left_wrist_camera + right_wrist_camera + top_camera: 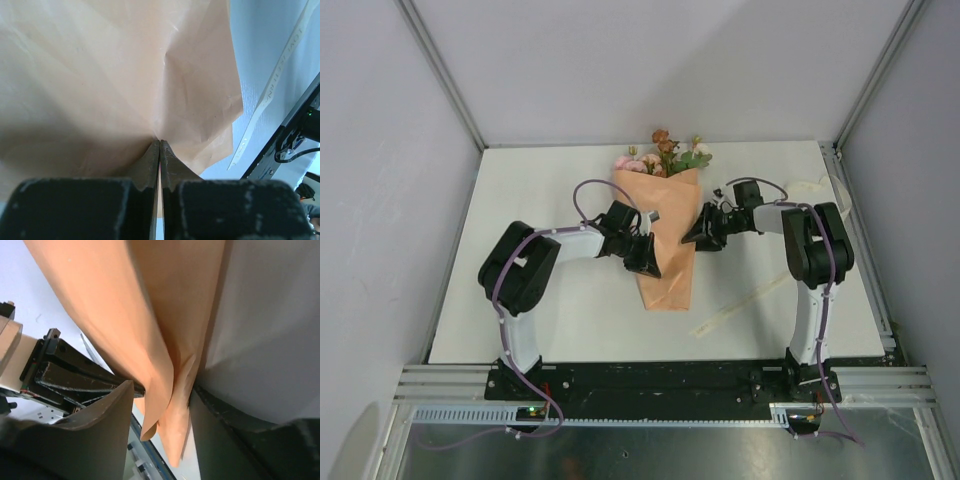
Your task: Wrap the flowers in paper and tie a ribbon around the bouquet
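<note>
The bouquet lies in the middle of the table as a peach-orange paper cone. The flowers stick out of its far end. My left gripper is shut on the cone's left edge. In the left wrist view its fingertips pinch the paper, which puckers there. My right gripper is at the cone's right edge. Its jaws stand open around folded paper layers: the right finger touches them and the left finger stands clear. The ribbon lies loose on the table, to the right of the cone's tip.
The ribbon runs along the table toward my right arm. Another stretch of cream strip lies near the right table edge. Grey walls and metal frame posts enclose the white table.
</note>
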`<state>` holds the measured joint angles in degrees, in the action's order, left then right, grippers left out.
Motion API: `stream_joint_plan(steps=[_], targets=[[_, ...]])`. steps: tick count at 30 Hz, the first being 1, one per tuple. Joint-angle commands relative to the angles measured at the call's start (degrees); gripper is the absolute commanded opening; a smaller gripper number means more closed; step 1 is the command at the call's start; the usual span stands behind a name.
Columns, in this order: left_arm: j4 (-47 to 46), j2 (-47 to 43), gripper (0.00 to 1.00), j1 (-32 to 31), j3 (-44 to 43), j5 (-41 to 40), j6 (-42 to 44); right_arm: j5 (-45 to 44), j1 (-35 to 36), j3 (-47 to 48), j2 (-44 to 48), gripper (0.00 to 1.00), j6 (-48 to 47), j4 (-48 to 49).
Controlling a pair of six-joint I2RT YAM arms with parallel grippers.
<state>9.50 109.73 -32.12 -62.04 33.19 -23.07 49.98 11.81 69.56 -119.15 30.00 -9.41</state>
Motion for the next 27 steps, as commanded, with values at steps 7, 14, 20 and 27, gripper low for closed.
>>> stream_joint_plan(steps=[7, 14, 20, 27], targets=[[-4.58, -7.93, 0.18, -0.84, 2.46, 0.27, 5.72, -2.05, -0.48, 2.77, -5.87, 0.03, 0.51, 0.30], [-2.87, -22.46, 0.62, -14.19, 5.54, -8.57, 25.57, -0.34, -1.35, 3.08, -5.63, 0.00, -0.66, -0.90], [0.59, -16.02, 0.66, -27.40, -0.23, -16.52, 36.03, 0.20, -1.35, 3.04, -5.82, 0.00, -0.85, -0.27], [1.43, -6.91, 0.65, -34.95, -5.58, -25.71, 41.63, 0.27, -1.33, 3.04, -6.01, 0.00, -1.26, -0.70]])
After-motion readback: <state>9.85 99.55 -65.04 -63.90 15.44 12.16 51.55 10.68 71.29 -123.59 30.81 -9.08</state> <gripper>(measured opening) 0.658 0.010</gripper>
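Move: The right hand's open fingers straddle the paper's right edge, which lies roughly 1 cm to their left and 2 cm below; the flower heads are some 22 cm ahead and 6 cm left of that hand. The left hand is on the paper. From it, the ribbon's near end lies about 15 cm back, 10 cm to the right and 2 cm lower; the paper's near end is about 6 cm back and 2 cm right. The right fingers sink some 2 cm and close on the paper's right edge, then keep the pinch in place. With that grip set, the left fingertips come free of the paper and open; the hand lifts about 11 cm, arcs back and to the right, then lowers towards the ribbon's near end, rolling clockwise about its finger line by some 65 degrees. ##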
